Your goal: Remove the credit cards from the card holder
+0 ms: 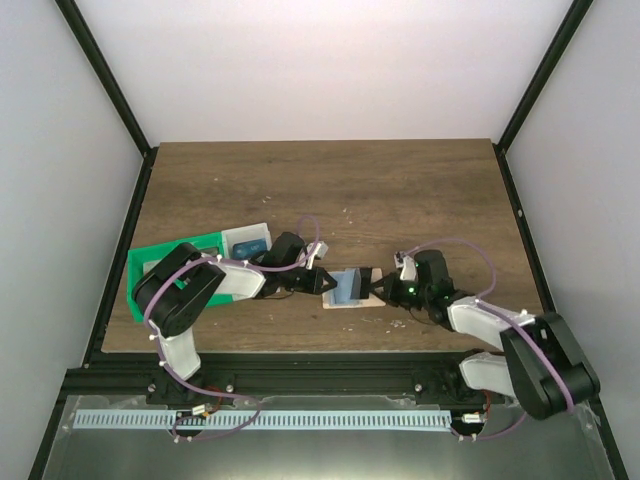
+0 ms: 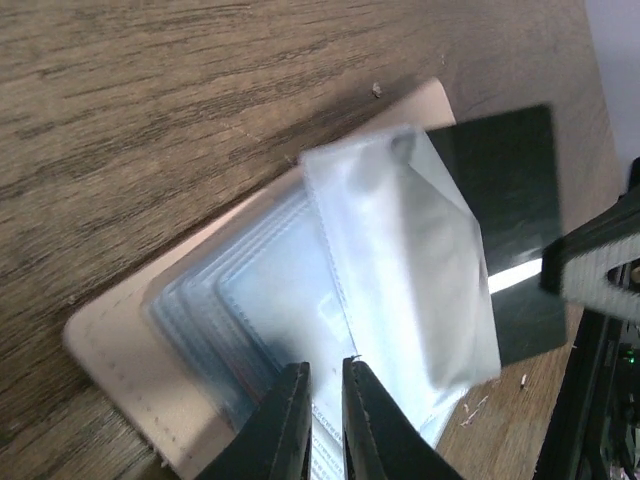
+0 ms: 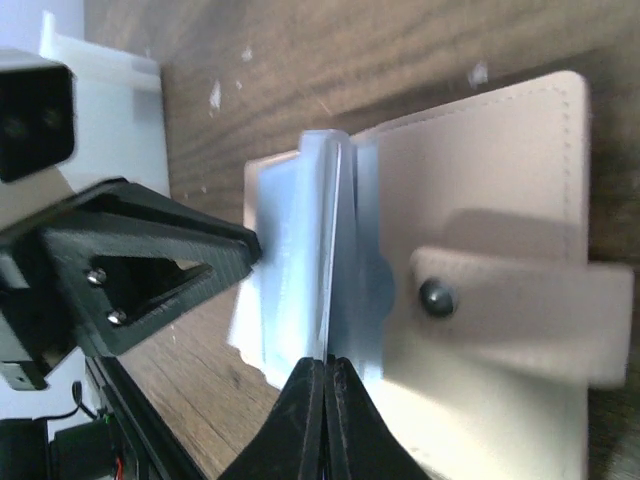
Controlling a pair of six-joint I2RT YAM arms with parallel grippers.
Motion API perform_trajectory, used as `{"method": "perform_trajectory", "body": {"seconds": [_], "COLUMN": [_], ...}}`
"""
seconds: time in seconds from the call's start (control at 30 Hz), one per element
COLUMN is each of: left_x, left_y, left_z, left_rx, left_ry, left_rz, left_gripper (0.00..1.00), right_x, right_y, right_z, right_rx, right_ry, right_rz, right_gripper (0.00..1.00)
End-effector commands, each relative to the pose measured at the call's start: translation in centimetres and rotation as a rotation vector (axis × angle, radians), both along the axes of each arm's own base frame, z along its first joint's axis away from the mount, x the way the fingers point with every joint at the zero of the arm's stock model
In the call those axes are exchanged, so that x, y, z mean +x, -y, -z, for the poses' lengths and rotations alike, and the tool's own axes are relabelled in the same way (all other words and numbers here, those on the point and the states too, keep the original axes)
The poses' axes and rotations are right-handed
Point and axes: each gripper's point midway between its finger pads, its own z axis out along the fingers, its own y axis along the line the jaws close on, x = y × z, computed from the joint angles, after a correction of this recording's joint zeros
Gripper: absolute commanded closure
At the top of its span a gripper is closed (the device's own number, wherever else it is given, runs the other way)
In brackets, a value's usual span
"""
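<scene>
The tan card holder [image 1: 345, 301] lies open on the table between my two grippers, its snap strap [image 3: 520, 300] to the right. Blue-grey clear sleeves [image 2: 410, 260] stand up from it. My left gripper [image 1: 322, 284] is at the holder's left edge. Its fingers [image 2: 290, 420] are nearly closed on a sleeve edge, with a strip of print between them. My right gripper [image 3: 326, 360] is shut on the thin edge of a dark credit card. The dark card with a white stripe [image 2: 500, 200] reaches to the right gripper [image 2: 600, 260]. One credit card shows clearly at the holder.
A green compartment tray [image 1: 170, 270] sits at the left edge. A translucent white box [image 1: 247, 242] with something blue inside stands beside it, just behind the left arm. The black frame rail [image 1: 320, 375] runs along the near edge.
</scene>
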Motion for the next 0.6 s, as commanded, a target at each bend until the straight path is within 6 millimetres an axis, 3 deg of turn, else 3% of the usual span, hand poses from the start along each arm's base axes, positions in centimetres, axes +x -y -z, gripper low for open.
{"method": "perform_trajectory", "body": {"seconds": [0.0, 0.23, 0.4, 0.57], "left_x": [-1.1, -0.6, 0.1, 1.1], "left_y": [-1.7, -0.7, 0.0, -0.6], "left_z": [2.7, 0.7, -1.8, -4.1], "left_rx": [0.088, 0.036, -0.012, -0.073], "left_ry": [-0.064, -0.051, -0.031, -0.048], "left_rz": [-0.024, -0.020, -0.022, -0.059], "left_gripper": [0.86, 0.75, 0.68, 0.60], "right_x": [1.9, 3.3, 3.9, 4.2], "right_y": [2.1, 3.2, 2.5, 1.4], "right_z": [-2.1, -6.6, -8.0, -9.7], "right_rx": [-0.119, -0.154, -0.149, -0.170], "right_ry": [0.059, 0.196, 0.261, 0.354], "right_rz": [0.101, 0.161, 0.124, 0.070], "right_gripper": [0.99, 0.99, 1.00, 1.00]}}
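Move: The right hand already pinches the black card by its right edge, the card's middle about 2 cm to its left, 1 cm ahead and 1 cm lower. The clear sleeve still covering the card's other side lies some 5 cm left of that hand and 3 cm below; the holder's middle is about 4 cm left and 4 cm below. From the left hand, the sleeve is roughly 2 cm right and 1 cm lower, the card 5 cm right and 1 cm higher. Keeping its pinch on the black card, the right hand draws it out of the clear sleeve, rising about 7 cm while reaching some 3 cm forward and 2 cm right, its fingertips tipping up by 10 to 15 degrees; it then all but stops. Low over the sleeves, the left hand opens its nearly shut fingers partway and lifts 1 to 1.5 cm. ##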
